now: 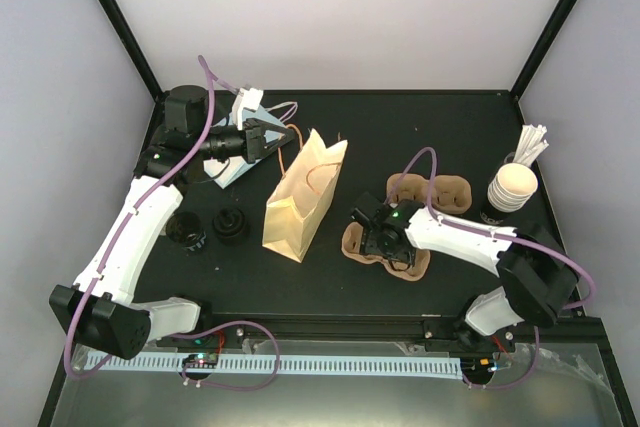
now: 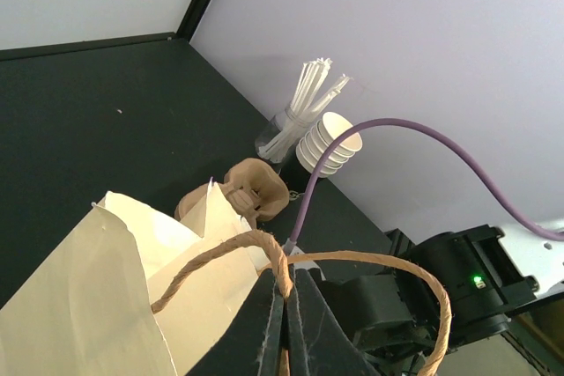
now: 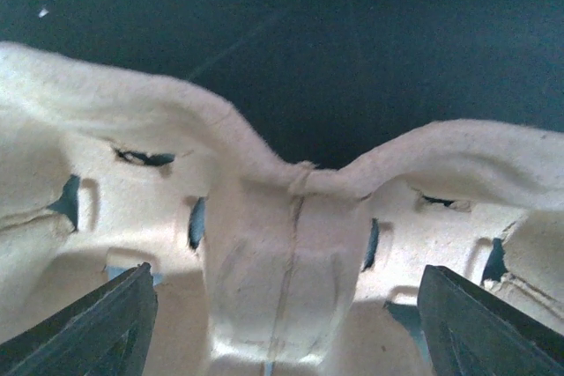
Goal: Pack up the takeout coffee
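Note:
The takeout coffee shows in none of the views. A cream paper bag (image 1: pixel 300 202) stands at mid-table, and its rope handle (image 2: pixel 220 257) is pinched in my left gripper (image 2: pixel 287 283), which is shut on it above the bag's far end (image 1: pixel 272 137). My right gripper (image 1: pixel 385 237) hangs low over a brown pulp carrier (image 1: pixel 418 267). In the right wrist view its fingers stand wide apart on either side of the carrier's central ridge (image 3: pixel 291 244), and the gripper (image 3: pixel 286 279) is open without touching it.
A second pulp carrier (image 1: pixel 440 192) lies behind the first. A nested stack of cups (image 1: pixel 512 187) and white sticks (image 1: pixel 530 142) stand at the right edge. Two black lids (image 1: pixel 229 225) (image 1: pixel 187 230) lie left of the bag, near the left arm.

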You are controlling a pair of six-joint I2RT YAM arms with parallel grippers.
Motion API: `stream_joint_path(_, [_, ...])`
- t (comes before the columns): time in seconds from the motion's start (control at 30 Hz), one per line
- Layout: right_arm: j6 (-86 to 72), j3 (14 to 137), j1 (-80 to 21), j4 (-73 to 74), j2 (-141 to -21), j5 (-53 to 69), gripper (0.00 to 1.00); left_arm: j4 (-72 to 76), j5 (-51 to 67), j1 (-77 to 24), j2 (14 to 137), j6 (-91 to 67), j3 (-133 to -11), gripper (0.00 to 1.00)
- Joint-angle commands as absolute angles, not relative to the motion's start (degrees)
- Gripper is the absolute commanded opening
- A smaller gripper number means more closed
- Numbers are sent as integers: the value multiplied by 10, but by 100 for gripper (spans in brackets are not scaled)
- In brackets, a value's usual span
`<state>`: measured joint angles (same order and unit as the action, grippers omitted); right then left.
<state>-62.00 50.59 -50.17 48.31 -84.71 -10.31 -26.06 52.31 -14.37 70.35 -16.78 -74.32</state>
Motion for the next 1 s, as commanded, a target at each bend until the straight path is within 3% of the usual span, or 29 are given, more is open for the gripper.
stream_joint_path(0.0, [-633, 490, -483, 464, -849, -110, 83, -252, 533, -146, 695, -164, -753, 2])
stream_joint_path(0.33, [-628, 480, -475, 438, -857, -86, 73, -256, 533, -146, 694, -162, -752, 1])
stream_joint_path(0.63, [-623, 464, -472, 436, -820, -79, 46, -258, 532, -146, 692, -162, -751, 1])
stream_joint_path(0.77, [-616, 468, -472, 447, -802, -83, 40, -258, 531, -146, 691, -163, -751, 2])
stream_joint_path(0.97, [-595, 490, -471, 474, -768, -93, 39, -258, 531, -146, 689, -165, -752, 2])
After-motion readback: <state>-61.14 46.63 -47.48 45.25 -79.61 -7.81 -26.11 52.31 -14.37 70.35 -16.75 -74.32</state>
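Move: The nearer cup tray lies right under the open right fingers, its raised middle ridge between them, the tray's middle about 2 cm below the hand. The other tray sits some 11 cm ahead and 8 cm to the right; the paper bag stands about 16 cm to the left and 7 cm ahead. From the left hand, the nearer tray is roughly 20 cm to the right, 11 cm back and 33 cm below. The nearer tray's middle ridge is pinched from both sides as the right hand sinks about 1.5 cm over it, easing slightly right, and closes its fingers from wide open to somewhat under half. Keeping that grip, the right hand then rises nearly 2 cm, its left side tilting up some 5 degrees. ##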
